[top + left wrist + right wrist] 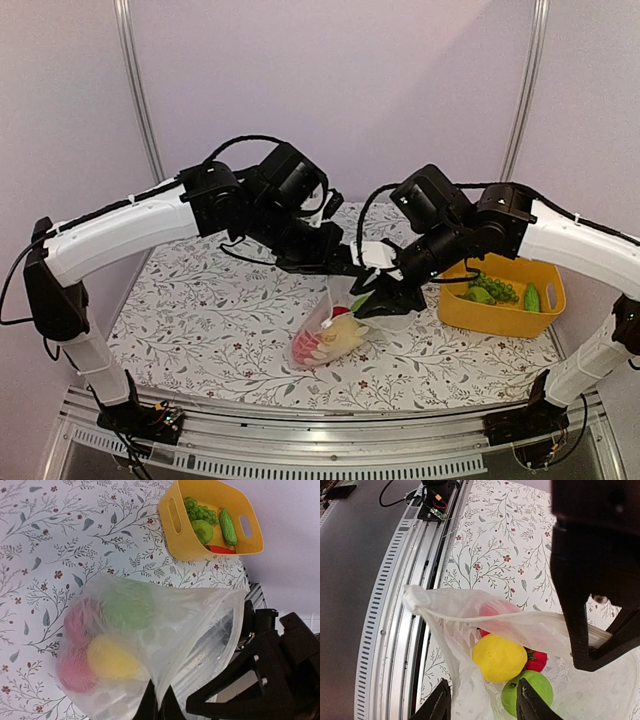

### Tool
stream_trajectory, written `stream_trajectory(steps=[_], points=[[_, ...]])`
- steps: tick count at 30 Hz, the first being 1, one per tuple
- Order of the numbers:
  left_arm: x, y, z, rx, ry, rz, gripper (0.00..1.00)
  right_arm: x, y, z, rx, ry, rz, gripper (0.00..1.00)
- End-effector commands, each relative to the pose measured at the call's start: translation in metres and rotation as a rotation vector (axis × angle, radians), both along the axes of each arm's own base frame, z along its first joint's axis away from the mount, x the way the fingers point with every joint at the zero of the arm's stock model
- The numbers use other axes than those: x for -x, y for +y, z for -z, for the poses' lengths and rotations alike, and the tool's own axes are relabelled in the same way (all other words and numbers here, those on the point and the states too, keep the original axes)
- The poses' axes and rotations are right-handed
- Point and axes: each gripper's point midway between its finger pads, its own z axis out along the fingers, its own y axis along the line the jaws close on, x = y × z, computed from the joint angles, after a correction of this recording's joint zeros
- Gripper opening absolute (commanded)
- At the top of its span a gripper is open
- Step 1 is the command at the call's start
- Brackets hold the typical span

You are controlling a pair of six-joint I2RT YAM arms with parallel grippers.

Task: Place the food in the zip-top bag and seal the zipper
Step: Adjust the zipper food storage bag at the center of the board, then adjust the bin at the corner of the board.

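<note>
The zip-top bag hangs over the table centre, its bottom resting on the cloth. Inside lie a yellow ball, a red piece and a green ball. My left gripper is shut on the bag's upper rim and holds it up. The bag's mouth gapes, and its zipper runs as a taut pale strip across the right wrist view. My right gripper stands open just above the mouth, with loose bag film between its fingers but not clamped. More food sits in the yellow tub.
The yellow tub stands at the table's right with green grapes, a cucumber, a green ball and a red carrot. The metal rail of the table's near edge lies close beside the bag.
</note>
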Motion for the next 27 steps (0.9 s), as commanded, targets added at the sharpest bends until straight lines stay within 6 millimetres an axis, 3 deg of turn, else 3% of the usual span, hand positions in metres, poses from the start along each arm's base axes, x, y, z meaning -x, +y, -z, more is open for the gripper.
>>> stream_trajectory(steps=[1, 4, 6, 11, 15, 21, 27], points=[[-0.011, 0.012, -0.006, -0.018, -0.02, -0.015, 0.0, -0.006, -0.02, -0.038, -0.044, -0.068, 0.03, 0.47], [-0.017, 0.017, 0.004, -0.06, -0.032, -0.019, 0.0, -0.025, -0.052, -0.06, -0.115, -0.048, 0.106, 0.52], [-0.02, 0.018, 0.009, -0.078, -0.042, -0.019, 0.0, -0.048, -0.081, -0.058, -0.135, -0.023, 0.2, 0.53], [-0.031, 0.022, 0.022, -0.136, -0.087, -0.036, 0.0, -0.111, -0.157, -0.012, -0.101, 0.065, 0.516, 0.53], [-0.034, 0.022, 0.032, -0.159, -0.085, -0.039, 0.0, -0.149, -0.2, 0.034, -0.049, 0.154, 0.786, 0.56], [-0.037, 0.019, 0.042, -0.177, -0.08, -0.033, 0.0, -0.161, -0.214, 0.097, 0.087, 0.269, 0.903, 0.6], [-0.034, 0.02, 0.051, -0.178, -0.066, -0.032, 0.0, -0.154, -0.213, 0.134, 0.163, 0.355, 0.872, 0.63]])
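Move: The right hand is at the right side of the bag's mouth. The green fruit in the yellow basket lies about 28 cm to its right, 19 cm ahead and 19 cm below. The leafy sprig is 4 cm nearer and 4 cm left of that fruit; the grapes are 6 cm beyond its right side, at about the same depth and height. The left hand pinches the bag's rim, with the bagged food roughly 20 cm beneath it, about 2 cm ahead. Swinging up and away from the bag's mouth, the right hand arcs about 20 cm right and 15 cm forward over the board, first rising some 6 cm, then sinking steeply towards the near-left part of the basket; it turns clockwise as it goes and its half-open fingers spread further. The left hand keeps its shut grip on the rim and eases down and forward, tilting slightly. ##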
